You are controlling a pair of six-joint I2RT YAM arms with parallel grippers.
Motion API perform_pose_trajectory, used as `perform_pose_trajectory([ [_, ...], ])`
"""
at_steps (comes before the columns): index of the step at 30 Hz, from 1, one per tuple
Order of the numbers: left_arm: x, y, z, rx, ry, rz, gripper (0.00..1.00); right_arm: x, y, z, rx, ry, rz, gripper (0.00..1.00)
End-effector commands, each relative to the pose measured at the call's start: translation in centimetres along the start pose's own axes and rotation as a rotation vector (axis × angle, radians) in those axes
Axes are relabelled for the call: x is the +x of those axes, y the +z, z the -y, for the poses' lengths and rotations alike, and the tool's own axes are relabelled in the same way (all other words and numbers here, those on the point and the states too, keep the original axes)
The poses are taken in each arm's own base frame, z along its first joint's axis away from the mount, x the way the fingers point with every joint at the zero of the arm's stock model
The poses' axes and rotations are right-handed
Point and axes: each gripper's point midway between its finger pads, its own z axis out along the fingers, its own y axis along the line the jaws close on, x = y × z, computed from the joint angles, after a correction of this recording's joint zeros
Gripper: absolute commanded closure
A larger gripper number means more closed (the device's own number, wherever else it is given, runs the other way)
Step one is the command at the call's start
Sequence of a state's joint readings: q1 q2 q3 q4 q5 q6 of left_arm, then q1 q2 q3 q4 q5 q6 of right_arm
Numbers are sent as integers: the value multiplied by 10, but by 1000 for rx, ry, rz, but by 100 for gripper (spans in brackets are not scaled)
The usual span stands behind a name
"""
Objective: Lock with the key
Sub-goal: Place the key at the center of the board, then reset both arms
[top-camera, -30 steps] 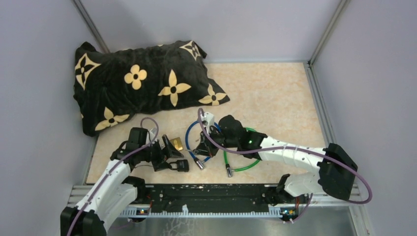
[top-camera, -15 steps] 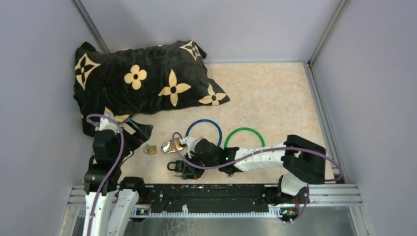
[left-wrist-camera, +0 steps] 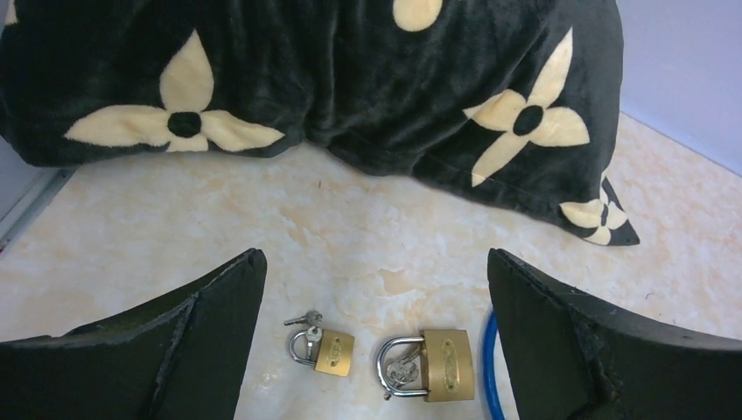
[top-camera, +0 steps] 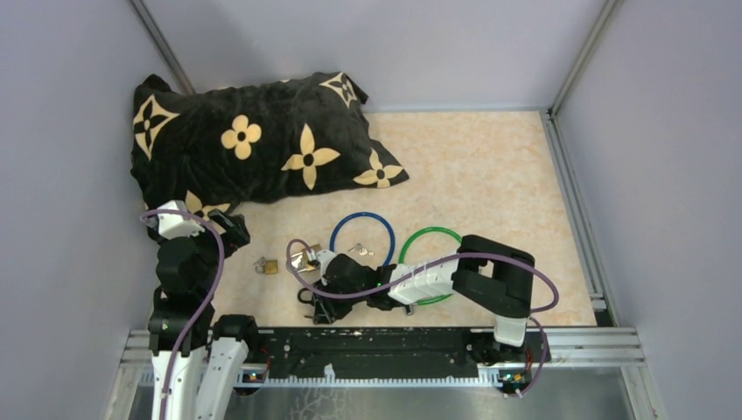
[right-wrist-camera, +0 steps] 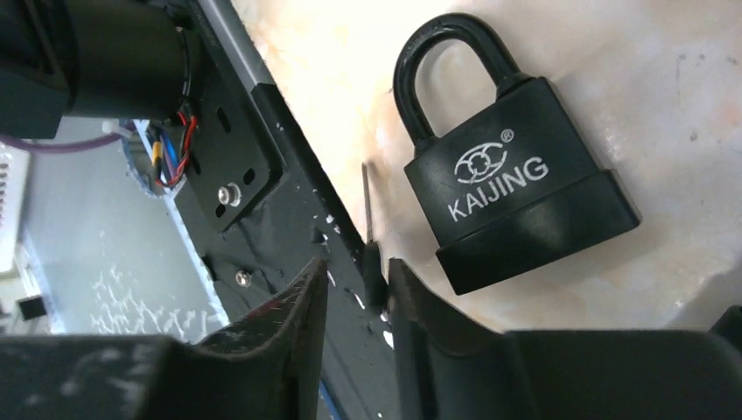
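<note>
A black padlock (right-wrist-camera: 512, 188) marked KAIJING lies flat with its shackle closed, near the table's front edge. Beside it is a thin key (right-wrist-camera: 368, 206) whose black head sits between the tips of my right gripper (right-wrist-camera: 357, 269). The jaws stand slightly apart, and a gap shows between the key and the left finger. In the top view the right gripper (top-camera: 320, 306) is low by the front rail. My left gripper (left-wrist-camera: 376, 260) is wide open and empty, hovering back from a small brass padlock (left-wrist-camera: 325, 350) and a larger brass padlock (left-wrist-camera: 435, 366), both with keys on their shackles.
A black pillow (top-camera: 254, 144) with cream flowers fills the back left, close to the left gripper (top-camera: 234, 226). A blue ring (top-camera: 362, 236) and a green ring (top-camera: 430, 254) lie mid-table with loose keys (top-camera: 360, 251). The black rail (top-camera: 376, 346) runs along the near edge.
My left arm pulled back left toward the pillow and stayed wide open. My right arm swung from the rings down to the black padlock by the rail, and its jaws parted a little.
</note>
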State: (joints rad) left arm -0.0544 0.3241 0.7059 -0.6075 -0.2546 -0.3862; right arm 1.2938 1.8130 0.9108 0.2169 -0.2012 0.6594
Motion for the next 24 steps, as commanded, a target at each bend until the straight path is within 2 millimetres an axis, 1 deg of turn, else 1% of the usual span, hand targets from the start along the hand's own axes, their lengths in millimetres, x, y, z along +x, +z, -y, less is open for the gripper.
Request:
perform_pose_trajectory([
  [1, -21, -4, 3, 11, 42, 64, 1, -32, -6, -31, -57, -12, 82, 56],
  [2, -22, -4, 4, 16, 46, 65, 1, -35, -11, -32, -48, -14, 88, 40],
  [3, -22, -3, 4, 17, 54, 63, 1, -41, -18, -33, -29, -18, 99, 17],
  [4, -22, -2, 5, 19, 64, 61, 1, -46, -24, -34, -10, -28, 107, 6],
  [5, -23, 0, 5, 17, 75, 58, 1, -52, -33, -35, 11, -34, 116, 2],
  [7, -24, 3, 6, 19, 107, 50, 1, -65, -54, -38, 58, -54, 137, 2],
  [8, -24, 6, 8, 27, 139, 43, 1, -72, -68, -41, 81, -70, 155, 2],
  [9, -24, 9, 10, 37, 165, 35, 1, -80, -83, -41, 111, -90, 179, 1],
  [10, -22, 12, 13, 60, 209, 22, 1, -92, -108, -42, 147, -109, 220, 2],
  [11, -16, 16, 18, 95, 256, -7, 1, -101, -130, -35, 203, -121, 257, 2],
  [13, 0, 25, 22, 134, 334, -89, 1, -113, -176, -9, 320, -119, 327, 2],
  [15, 13, 35, 21, 137, 386, -171, 1, -118, -222, 27, 406, -79, 382, 2],
  [17, 25, 47, 23, 154, 441, -249, 1, -121, -271, 73, 508, -9, 457, 2],
  [18, 31, 52, 26, 179, 465, -286, 1, -119, -297, 97, 574, 24, 501, 2],
  [19, 36, 57, 27, 187, 484, -315, 1, -115, -323, 122, 658, 60, 548, 2],
  [20, 41, 62, 30, 211, 490, -336, 1, -105, -346, 150, 758, 102, 581, 2],
  [21, 45, 67, 33, 226, 493, -346, 1, -100, -373, 170, 850, 140, 636, 2],
  [22, 48, 72, 34, 231, 492, -347, 1, -90, -393, 191, 931, 179, 663, 2],
  [23, 50, 78, 34, 231, 490, -338, 1, -75, -411, 214, 1011, 238, 685, 2],
  [24, 53, 83, 34, 232, 489, -326, 1, -66, -422, 229, 1053, 271, 701, 2],
])
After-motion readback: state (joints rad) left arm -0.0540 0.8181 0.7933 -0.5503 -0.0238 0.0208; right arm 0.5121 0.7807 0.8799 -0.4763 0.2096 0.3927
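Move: Between the right fingertips is the key, still in a barely opened grip at the table's near edge; its middle is about 1 cm left of and 1 cm below the hand point. From that hand the black padlock lies some 6 cm ahead and 1 cm left, the large brass padlock 13 cm ahead and 3 cm left, and the blue lock's barrel 6 cm ahead and 8 cm right. The key lies roughly 16 cm back, 20 cm right and 23 cm below the left hand. Opening its fingers wide, the right hand lets go of the key, lifts clear by about 20 cm, then swings right and forward over the blue and green cable locks, some 30 cm rightward, turning clockwise. The empty, open left hand eases forward and down about 6 cm each, tipping downward and turning clockwise. ##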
